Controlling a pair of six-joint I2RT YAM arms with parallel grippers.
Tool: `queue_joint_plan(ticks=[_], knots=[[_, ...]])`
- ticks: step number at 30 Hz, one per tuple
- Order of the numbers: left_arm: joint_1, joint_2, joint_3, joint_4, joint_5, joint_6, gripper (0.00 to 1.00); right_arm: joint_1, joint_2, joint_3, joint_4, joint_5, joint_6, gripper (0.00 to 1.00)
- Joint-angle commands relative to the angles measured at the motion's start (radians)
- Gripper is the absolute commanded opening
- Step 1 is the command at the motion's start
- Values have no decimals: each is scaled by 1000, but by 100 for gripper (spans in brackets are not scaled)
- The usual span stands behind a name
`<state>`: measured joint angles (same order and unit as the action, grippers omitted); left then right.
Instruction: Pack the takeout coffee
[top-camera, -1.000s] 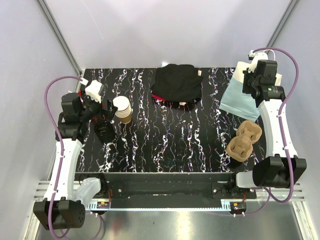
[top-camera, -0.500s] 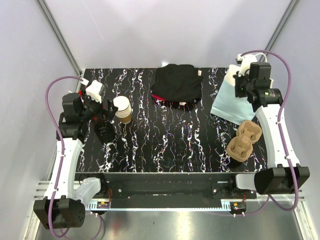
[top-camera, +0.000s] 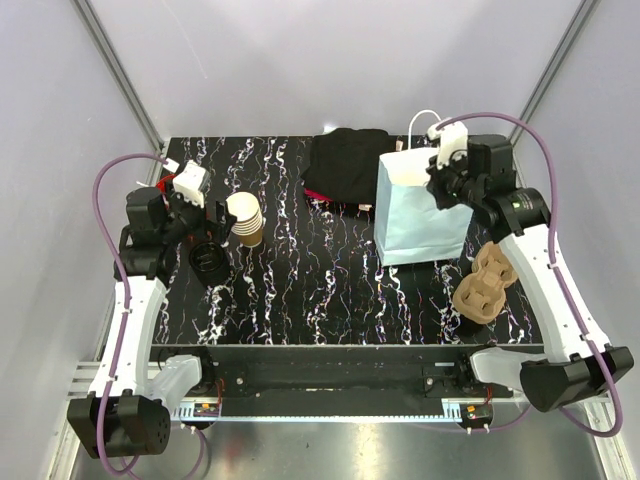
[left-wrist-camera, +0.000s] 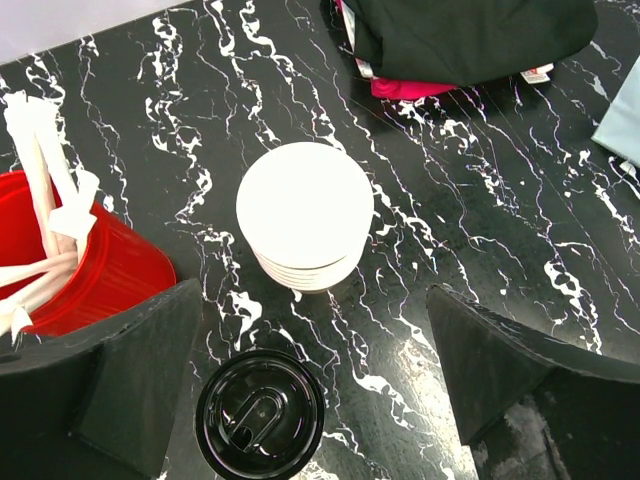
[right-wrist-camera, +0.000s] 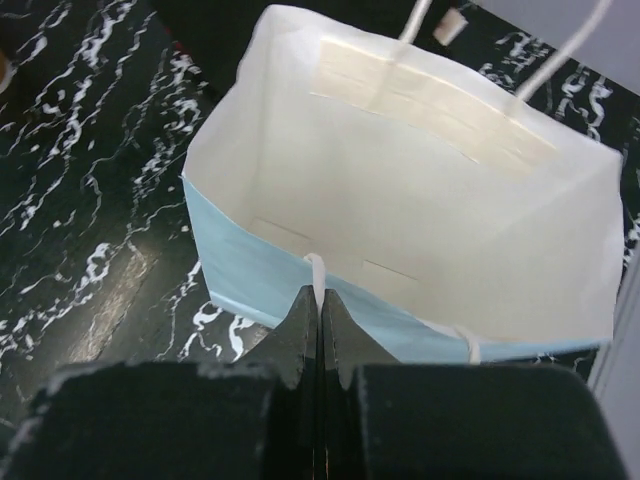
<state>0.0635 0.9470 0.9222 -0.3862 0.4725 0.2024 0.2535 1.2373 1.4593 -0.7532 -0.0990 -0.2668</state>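
Note:
The takeout coffee (top-camera: 207, 259), a cup under a round black lid (left-wrist-camera: 260, 413), stands at the table's left side. My left gripper (top-camera: 208, 232) hovers over it, open, its fingertips (left-wrist-camera: 140, 385) wide apart; the lid sits by the left finger, with nothing gripped. My right gripper (right-wrist-camera: 320, 298) is shut on the white cord handle of a light-blue paper bag (top-camera: 420, 212). The bag hangs upright at right of centre, and its white inside (right-wrist-camera: 420, 180) is open and holds nothing.
A nested stack of tan cups (left-wrist-camera: 305, 215) stands just beyond the coffee. A red cup of white straws (left-wrist-camera: 70, 275) is to its left. A black cloth bundle (top-camera: 350, 166) lies at the back centre, and a cardboard cup carrier (top-camera: 488, 281) at the near right.
My right arm has swung left from the far right corner, carrying the blue bag along with it. The left arm has not moved.

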Motion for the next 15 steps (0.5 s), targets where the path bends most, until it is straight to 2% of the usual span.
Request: queue_joint_plan(ticks=[1,9,15], knots=[[-4,-7,-8,73,28,5,99,85,-27,-34,3,-53,-31,0],[-2,-7,-11,79,22,9,99,196,1,-80,100,-47,0,0],[-4,-7,-14,83,12,14,99,306,82,-7,88,-47,-11,0]])
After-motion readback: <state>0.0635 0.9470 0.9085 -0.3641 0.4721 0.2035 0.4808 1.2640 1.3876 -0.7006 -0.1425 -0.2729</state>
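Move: The right hand already holds the takeout bag by its near handle, the bag hanging below and slightly ahead. The open middle of the table is some 26 cm to its left, 4 cm back and 26 cm below. From this hand the folded dark cloth lies about 20 cm left and 22 cm ahead, and the cup carrier 15 cm right and 10 cm back. For the left hand, that open spot is roughly 28 cm right, 1 cm back and 20 cm down. Keeping its grip, the right hand carries the bag about 8 cm left, turning some 15 degrees counter-clockwise, sinking slightly. ##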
